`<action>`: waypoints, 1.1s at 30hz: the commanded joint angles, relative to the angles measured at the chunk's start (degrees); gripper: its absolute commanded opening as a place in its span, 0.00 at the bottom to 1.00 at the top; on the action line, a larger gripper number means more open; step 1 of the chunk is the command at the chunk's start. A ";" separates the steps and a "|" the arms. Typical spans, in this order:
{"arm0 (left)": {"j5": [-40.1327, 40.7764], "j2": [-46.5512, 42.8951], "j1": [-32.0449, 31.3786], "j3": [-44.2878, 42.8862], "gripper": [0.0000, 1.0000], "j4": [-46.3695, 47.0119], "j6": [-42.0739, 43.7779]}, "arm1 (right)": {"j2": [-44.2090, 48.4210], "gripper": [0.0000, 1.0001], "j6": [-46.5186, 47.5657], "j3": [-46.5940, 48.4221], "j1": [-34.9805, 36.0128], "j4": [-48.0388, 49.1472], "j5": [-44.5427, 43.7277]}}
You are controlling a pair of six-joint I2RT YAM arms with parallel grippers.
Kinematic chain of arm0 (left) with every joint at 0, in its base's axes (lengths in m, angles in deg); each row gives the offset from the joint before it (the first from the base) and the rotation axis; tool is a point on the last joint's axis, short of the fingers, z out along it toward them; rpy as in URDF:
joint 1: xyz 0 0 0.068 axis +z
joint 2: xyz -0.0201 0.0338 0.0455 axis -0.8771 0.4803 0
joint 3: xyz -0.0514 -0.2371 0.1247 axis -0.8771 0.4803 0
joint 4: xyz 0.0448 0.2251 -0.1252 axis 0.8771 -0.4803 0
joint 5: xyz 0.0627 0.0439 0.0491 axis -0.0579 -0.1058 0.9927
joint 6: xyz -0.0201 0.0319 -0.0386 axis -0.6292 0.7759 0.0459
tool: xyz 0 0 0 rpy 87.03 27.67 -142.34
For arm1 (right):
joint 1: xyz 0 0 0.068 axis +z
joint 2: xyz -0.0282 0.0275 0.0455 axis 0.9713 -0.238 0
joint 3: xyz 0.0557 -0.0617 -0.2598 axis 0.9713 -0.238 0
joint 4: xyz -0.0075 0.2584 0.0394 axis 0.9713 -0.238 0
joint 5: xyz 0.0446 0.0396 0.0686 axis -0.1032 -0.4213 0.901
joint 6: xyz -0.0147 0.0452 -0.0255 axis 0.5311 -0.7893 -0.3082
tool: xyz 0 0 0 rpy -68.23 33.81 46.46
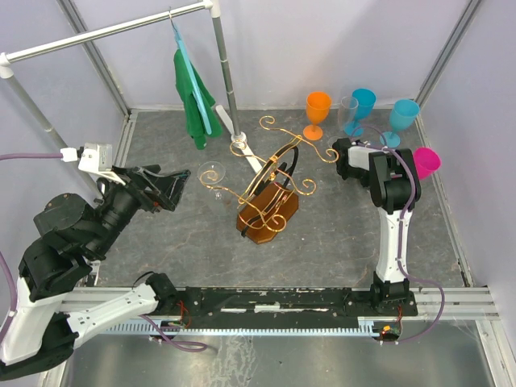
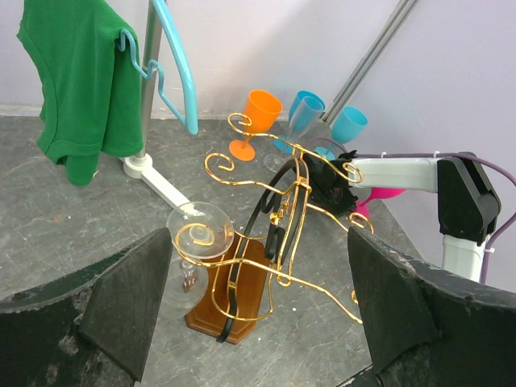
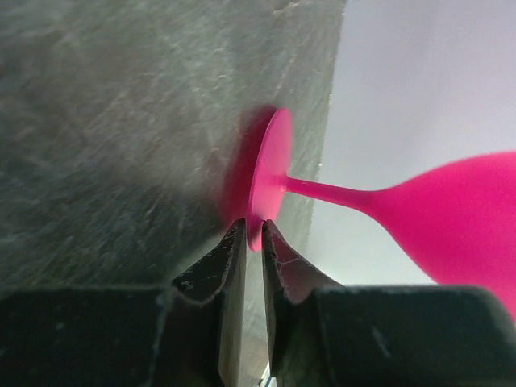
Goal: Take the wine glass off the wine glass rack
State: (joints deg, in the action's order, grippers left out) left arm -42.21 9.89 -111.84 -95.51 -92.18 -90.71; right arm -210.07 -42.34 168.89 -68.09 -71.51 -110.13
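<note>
The gold wine glass rack (image 1: pixel 262 226) stands mid-table on its amber base (image 2: pixel 250 274). A clear wine glass (image 1: pixel 212 176) hangs upside down from the rack's left scroll arm, its foot (image 2: pixel 197 228) resting in the wire curl. My left gripper (image 1: pixel 173 187) is open just left of that glass, and the left wrist view looks at it between the wide-set fingers (image 2: pixel 121 298). A pink wine glass (image 3: pixel 451 205) stands by the right wall. My right gripper (image 3: pixel 252 230) has its tips a narrow slit apart around the rim of its foot (image 3: pixel 270 173). Whether they press on it does not show.
A grey clothes rail (image 1: pixel 105 31) at the back left carries a green shirt (image 1: pixel 193 101) on a blue hanger. An orange glass (image 1: pixel 317 113), a clear one (image 1: pixel 348 109) and two blue ones (image 1: pixel 401 119) stand at the back right. Walls close in the sides.
</note>
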 commanded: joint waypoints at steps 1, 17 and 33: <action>0.54 0.53 0.09 -0.59 0.95 1.13 1.70 | 1.23 0.21 -2.16 1.41 0.47 -1.46 7.10; 0.83 1.12 0.10 -0.67 0.95 1.09 1.70 | 14.61 0.72 1.44 0.35 0.52 -3.48 36.20; 1.14 0.82 0.10 -1.33 0.94 0.12 1.08 | 35.07 0.77 -1.66 5.84 0.41 -7.21 59.49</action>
State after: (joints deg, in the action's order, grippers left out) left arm -42.19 10.46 -111.84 -95.51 -92.36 -90.73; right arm -183.38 -41.30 169.31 -67.72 -77.10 -53.78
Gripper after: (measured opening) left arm 0.946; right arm 0.778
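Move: The right fingertips are at the foot of the upright pink wine glass, whose middle is about 3 cm ahead, 2 cm right and 7 cm above them. The right-hand cyan glass stands some 12 cm ahead and 2 cm left, its middle 7 cm up. At the same height, the clear glass is about 12 cm ahead and 17 cm left. From the left hand, the pink glass lies roughly 19 cm ahead, 54 cm right and 36 cm below. The right hand opens wide, leaving the pink glass about 14 cm leftward and 8 cm up, rolling to point down. ##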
